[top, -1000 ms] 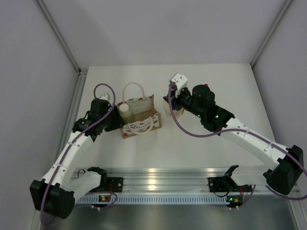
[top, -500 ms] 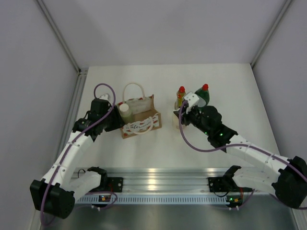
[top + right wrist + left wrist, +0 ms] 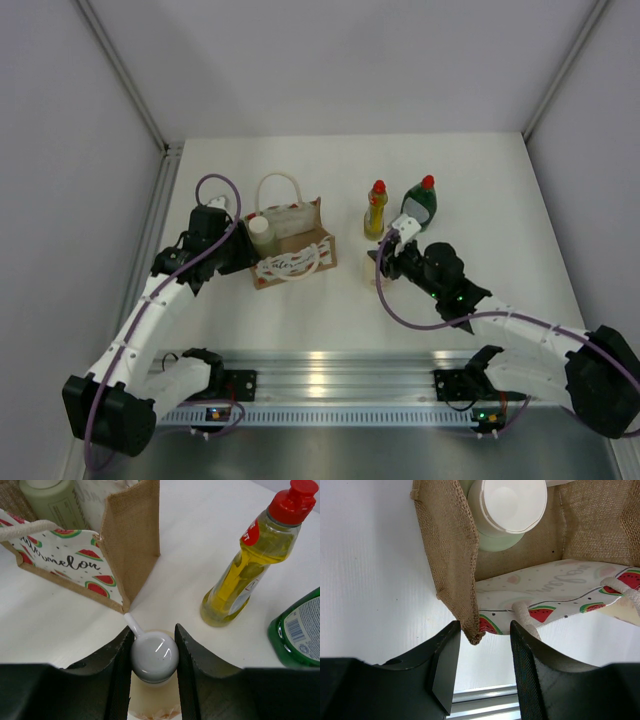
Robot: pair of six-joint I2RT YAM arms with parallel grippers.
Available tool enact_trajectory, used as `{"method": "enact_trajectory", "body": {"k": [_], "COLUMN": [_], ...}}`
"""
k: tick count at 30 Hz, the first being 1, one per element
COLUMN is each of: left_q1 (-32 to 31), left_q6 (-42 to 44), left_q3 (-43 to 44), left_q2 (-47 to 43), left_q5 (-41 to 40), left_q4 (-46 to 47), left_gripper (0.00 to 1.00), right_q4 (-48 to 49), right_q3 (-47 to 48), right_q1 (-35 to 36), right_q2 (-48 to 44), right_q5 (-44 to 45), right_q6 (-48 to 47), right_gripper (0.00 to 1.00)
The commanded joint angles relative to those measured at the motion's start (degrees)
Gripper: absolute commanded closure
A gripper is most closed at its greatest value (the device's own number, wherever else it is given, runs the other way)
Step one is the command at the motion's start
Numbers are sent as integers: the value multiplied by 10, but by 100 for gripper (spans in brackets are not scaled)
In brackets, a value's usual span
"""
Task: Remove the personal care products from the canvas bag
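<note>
The canvas bag (image 3: 295, 262) stands left of centre, its watermelon print facing the front. My left gripper (image 3: 240, 250) is at its left corner. In the left wrist view the burlap corner (image 3: 450, 555) shows between the parted fingers of that gripper (image 3: 482, 627). A pale olive-grey cylinder with a white cap (image 3: 507, 505) stands inside the bag. My right gripper (image 3: 152, 630) is shut on the pump head of the cream pump bottle (image 3: 154, 655), low over the table right of the bag (image 3: 372, 272). Behind it stand the yellow bottle (image 3: 376, 212) and the green bottle (image 3: 420, 205), both red-capped.
The yellow bottle (image 3: 245, 575) and green bottle (image 3: 300, 630) stand close to the right of my right gripper, and the bag's side wall (image 3: 132, 535) to its left. A metal rail (image 3: 330, 375) runs along the table's front edge. Enclosure walls stand on both sides.
My right arm has drawn back toward the front and lowered with the pump bottle, uncovering the yellow and green bottles. The left arm and the bag have not moved.
</note>
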Motion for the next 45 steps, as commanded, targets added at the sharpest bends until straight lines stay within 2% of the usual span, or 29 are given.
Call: {"method": "enact_trajectory", "body": {"k": [1,11,12,14,16,21,27,31,39,43,45], "left_q1": [-2,-2,-2,-2,-2,-2,-2,-2,-2,-2,-2], "left_q6": [1,1,1,0,0,0,-1,-1,-4,-4,-5], "left_q3": [-2,-3,-3,-3,-3,-3,-3,-3,-4,-4,-4], "left_q2": [-7,-7,-7,-7,-6,-7,-7,-7,-7,-7,-8], "left_q5": [4,3,3,2,3,2,0,-1,-9,-13,-13], "left_q4": [3,4,3,4,4,3,3,3,3,3,3], "left_gripper": [51,51,51,51,51,51,51,51,51,51,51], "right_q4": [172,191,183,171,149,100,47,13,-2,-50,-81], "right_q3": [-1,-22,-18,-13,-3,29,79,140,273,352,409], "right_q1": [-13,-25,-25,-24,-25,-25,-25,-25,-8,32,52], "right_q2": [-24,-20,-23,-29,-38,-54,-61,-25,118,212,246], "right_q5": [-18,-40,-40,-40,-41,-47,-73,-109,-196,-198,-189], "right_q6": [7,18,18,17,12,7,12,29,114,92,70], "right_gripper": [100,98,89,63,54,42,37,37,37,36,32]}}
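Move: The pump bottle already stands on the table with its neck in the right fingers, its middle about 7 cm below that hand. The last bottle, white-capped in the canvas bag, lies about 25 cm left and 9 cm ahead of the right hand, its middle some 8 cm lower. The yellow bottle is roughly 14 cm straight ahead, the green bottle 17 cm ahead and 9 cm right. From the left hand, the white-capped bottle is about 8 cm ahead, 3 cm right. The pump bottle is let go: the right fingers open to about double their gap and rise off its neck, almost straight up for about 10 cm. Then the hand swings left some 12 cm and a little forward towards the white-capped bottle, turning roughly 20 degrees counter-clockwise, to stop short of it, open and high by the bag's right side. ##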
